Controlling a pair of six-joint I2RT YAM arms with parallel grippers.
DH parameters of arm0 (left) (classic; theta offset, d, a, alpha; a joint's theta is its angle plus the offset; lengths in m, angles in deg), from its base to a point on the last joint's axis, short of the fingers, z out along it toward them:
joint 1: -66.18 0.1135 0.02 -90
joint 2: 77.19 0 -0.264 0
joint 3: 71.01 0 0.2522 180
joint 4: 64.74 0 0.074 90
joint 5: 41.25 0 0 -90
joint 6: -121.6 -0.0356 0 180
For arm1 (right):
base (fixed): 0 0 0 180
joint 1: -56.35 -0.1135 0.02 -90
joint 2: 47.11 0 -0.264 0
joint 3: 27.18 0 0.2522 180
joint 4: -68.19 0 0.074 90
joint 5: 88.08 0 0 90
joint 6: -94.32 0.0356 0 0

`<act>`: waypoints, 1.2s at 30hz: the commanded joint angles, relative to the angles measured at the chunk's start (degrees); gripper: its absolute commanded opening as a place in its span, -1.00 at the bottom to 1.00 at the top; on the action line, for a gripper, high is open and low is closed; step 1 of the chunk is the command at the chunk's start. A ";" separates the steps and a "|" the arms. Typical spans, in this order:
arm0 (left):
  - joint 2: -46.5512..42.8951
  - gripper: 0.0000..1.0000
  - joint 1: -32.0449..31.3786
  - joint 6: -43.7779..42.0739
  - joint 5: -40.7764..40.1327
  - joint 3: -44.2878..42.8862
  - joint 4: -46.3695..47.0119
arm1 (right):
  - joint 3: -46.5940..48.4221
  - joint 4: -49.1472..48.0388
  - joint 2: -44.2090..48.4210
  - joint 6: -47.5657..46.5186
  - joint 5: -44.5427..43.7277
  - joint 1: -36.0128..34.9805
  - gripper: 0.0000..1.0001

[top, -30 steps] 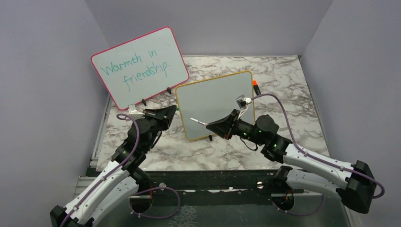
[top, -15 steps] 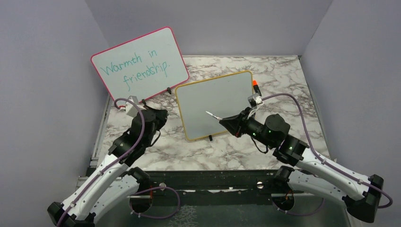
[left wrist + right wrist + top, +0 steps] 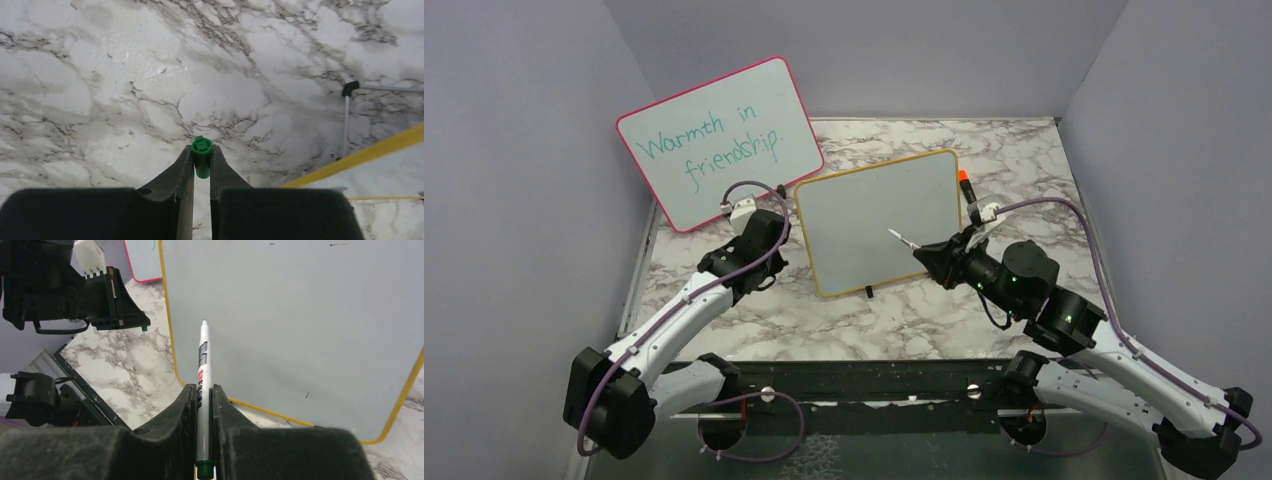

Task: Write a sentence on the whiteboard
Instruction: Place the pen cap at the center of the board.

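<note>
The whiteboard (image 3: 864, 205) with its yellow-orange frame stands upright mid-table; its face (image 3: 300, 315) is blank, and no sentence shows on it. My right gripper (image 3: 927, 253) (image 3: 202, 390) is shut on a white marker (image 3: 902, 238) (image 3: 202, 360). The bare tip points at the board's face and hangs just in front of it. My left gripper (image 3: 772, 270) (image 3: 202, 155) hovers over the marble left of the board, shut on the green marker cap (image 3: 202, 150). The board's yellow frame (image 3: 370, 155) crosses the right edge of the left wrist view.
A larger pink-framed whiteboard (image 3: 719, 140) reading "Warmth in friendship" leans at the back left. An orange-capped marker (image 3: 964, 180) stands behind the yellow board's right edge. Grey walls close in three sides of the marble table (image 3: 1024, 170).
My right gripper has carried the marker rightward and a little up across the board's face. My left arm has stretched out, and its gripper has turned away from the board's left edge towards the table.
</note>
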 commanded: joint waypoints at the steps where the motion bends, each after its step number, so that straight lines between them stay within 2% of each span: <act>1: 3.71 -1.00 5.80 -7.21 7.02 -2.45 -1.22 | 2.22 4.37 2.37 -3.34 -3.13 -0.24 -0.99; 6: 9.73 -1.00 13.29 -13.78 14.97 -3.76 -0.61 | 2.09 5.54 3.96 -4.16 -4.16 -0.24 -1.00; 12: 19.32 -1.00 19.14 -20.87 21.14 -7.24 -1.14 | 1.95 5.50 5.05 -5.14 -4.23 -0.24 -0.99; 20: 28.74 -1.00 20.98 -24.55 22.21 -10.16 -0.78 | 2.97 6.65 4.34 -5.63 -3.17 -0.24 -0.99; 25: 29.53 -1.00 21.36 -25.41 21.91 -10.72 -0.72 | 4.27 7.41 3.37 -5.93 -2.99 -0.25 -0.99; 27: 29.05 -0.90 21.40 -25.64 21.89 -10.26 -0.40 | 5.01 7.93 2.65 -5.92 -2.92 -0.25 -0.99; 36: 25.51 -0.01 21.45 -26.84 21.90 -8.33 0.45 | 6.92 8.62 -0.16 -4.95 -1.07 -0.24 -0.99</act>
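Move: The left hand holds the green pen cap over bare marble; the spot for the cap lies about 3 cm ahead of this hand, 5 cm to its left and 10 cm below. From the hand, the middle of the yellow-framed board is some 12 cm ahead and 25 cm right, slightly lower. The middle of the pink-framed board is some 26 cm ahead and 14 cm left, at about hand height. From the right hand, the spot is roughly 10 cm ahead, 37 cm left and 25 cm below. Down about 10 cm, and left about 5 cm with a little forward, the left hand carries the cap to the marble beside the yellow-framed board. Its wrist tips the fingers some 25 degrees steeper towards the table, then it stops low and the fingers open partway, letting go of the cap. The right hand keeps hold of the uncapped pen and eases about 2 cm to its right. ##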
